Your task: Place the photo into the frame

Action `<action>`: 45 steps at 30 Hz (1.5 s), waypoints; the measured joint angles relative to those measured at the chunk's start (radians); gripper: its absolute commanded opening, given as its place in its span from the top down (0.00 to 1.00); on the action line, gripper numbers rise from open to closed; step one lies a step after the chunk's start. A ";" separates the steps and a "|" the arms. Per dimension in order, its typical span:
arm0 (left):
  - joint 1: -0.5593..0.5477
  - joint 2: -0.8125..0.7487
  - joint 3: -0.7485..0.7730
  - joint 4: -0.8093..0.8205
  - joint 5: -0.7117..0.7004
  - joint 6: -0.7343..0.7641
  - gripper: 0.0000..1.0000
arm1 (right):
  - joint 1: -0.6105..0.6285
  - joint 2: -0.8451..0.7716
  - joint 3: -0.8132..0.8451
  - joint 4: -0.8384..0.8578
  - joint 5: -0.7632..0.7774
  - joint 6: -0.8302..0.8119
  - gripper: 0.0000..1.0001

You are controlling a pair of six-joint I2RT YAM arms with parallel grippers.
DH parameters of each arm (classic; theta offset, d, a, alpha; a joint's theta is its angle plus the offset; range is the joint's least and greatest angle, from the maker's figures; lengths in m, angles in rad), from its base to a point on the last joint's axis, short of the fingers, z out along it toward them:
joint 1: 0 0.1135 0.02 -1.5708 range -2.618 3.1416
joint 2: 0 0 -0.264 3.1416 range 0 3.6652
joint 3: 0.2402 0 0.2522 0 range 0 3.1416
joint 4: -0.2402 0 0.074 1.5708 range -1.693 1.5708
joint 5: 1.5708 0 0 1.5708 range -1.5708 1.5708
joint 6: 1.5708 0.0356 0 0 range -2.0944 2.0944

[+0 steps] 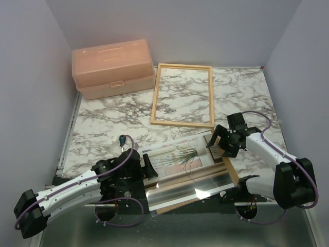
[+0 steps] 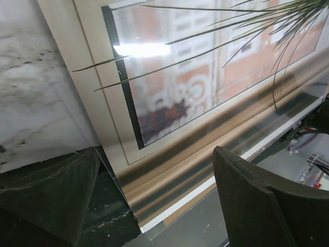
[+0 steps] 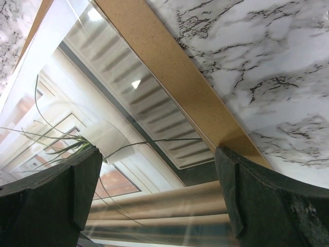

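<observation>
The photo (image 1: 177, 156), a print of a spiky potted plant, lies flat near the table's front on a brown backing board (image 1: 230, 167). A clear glass sheet (image 1: 190, 189) overlaps its near side. The light-wood frame (image 1: 155, 98) lies apart, further back in the middle. My left gripper (image 1: 149, 167) stands open at the photo's left end, where the left wrist view shows the photo (image 2: 180, 92) between the spread fingers (image 2: 267, 206). My right gripper (image 1: 219, 146) hangs open over the right end, and the right wrist view shows the photo (image 3: 133, 154) and the board (image 3: 169, 77) below, nothing gripped.
A peach plastic toolbox (image 1: 113, 69) stands at the back left, next to the frame. The stack of board, photo and glass juts over the table's front edge between the two arm bases. Grey walls close in the left, right and back sides.
</observation>
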 measured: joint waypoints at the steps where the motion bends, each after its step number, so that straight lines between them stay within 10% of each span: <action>1: 0.000 -0.011 -0.014 0.011 0.010 -0.008 0.10 | -0.001 0.000 0.000 0.002 0.003 -0.001 0.00; 19: 0.000 -0.341 -0.004 -0.069 -0.043 -0.064 0.14 | 0.001 -0.028 -0.035 0.047 -0.021 0.009 0.00; 45: -0.001 0.143 0.320 -0.292 -0.144 0.159 0.10 | 0.001 -0.035 -0.063 0.114 -0.099 0.039 0.00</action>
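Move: Just outside the photo's left edge, the left hand has the photo's middle about 15 cm to its right, level fore-and-aft and some 3 cm below; the screwdriver lies roughly 12 cm ahead and 12 cm left. For the right hand, low over the opposite edge, the photo's middle is about 16 cm left, 13 cm back and 2 cm down, the backing board's middle 14 cm left and 14 cm back, and the empty frame's 17 cm left and 24 cm ahead. Lifting about 5 cm clear of the photo's left edge, the left hand then stays up, drifting about 2 cm forward and 2 cm left while its wrist rolls one way and back past level. The right hand stays low and open with one finger at the photo's right margin, and after a short hold nudges it about 2 cm left, tilting slightly. ##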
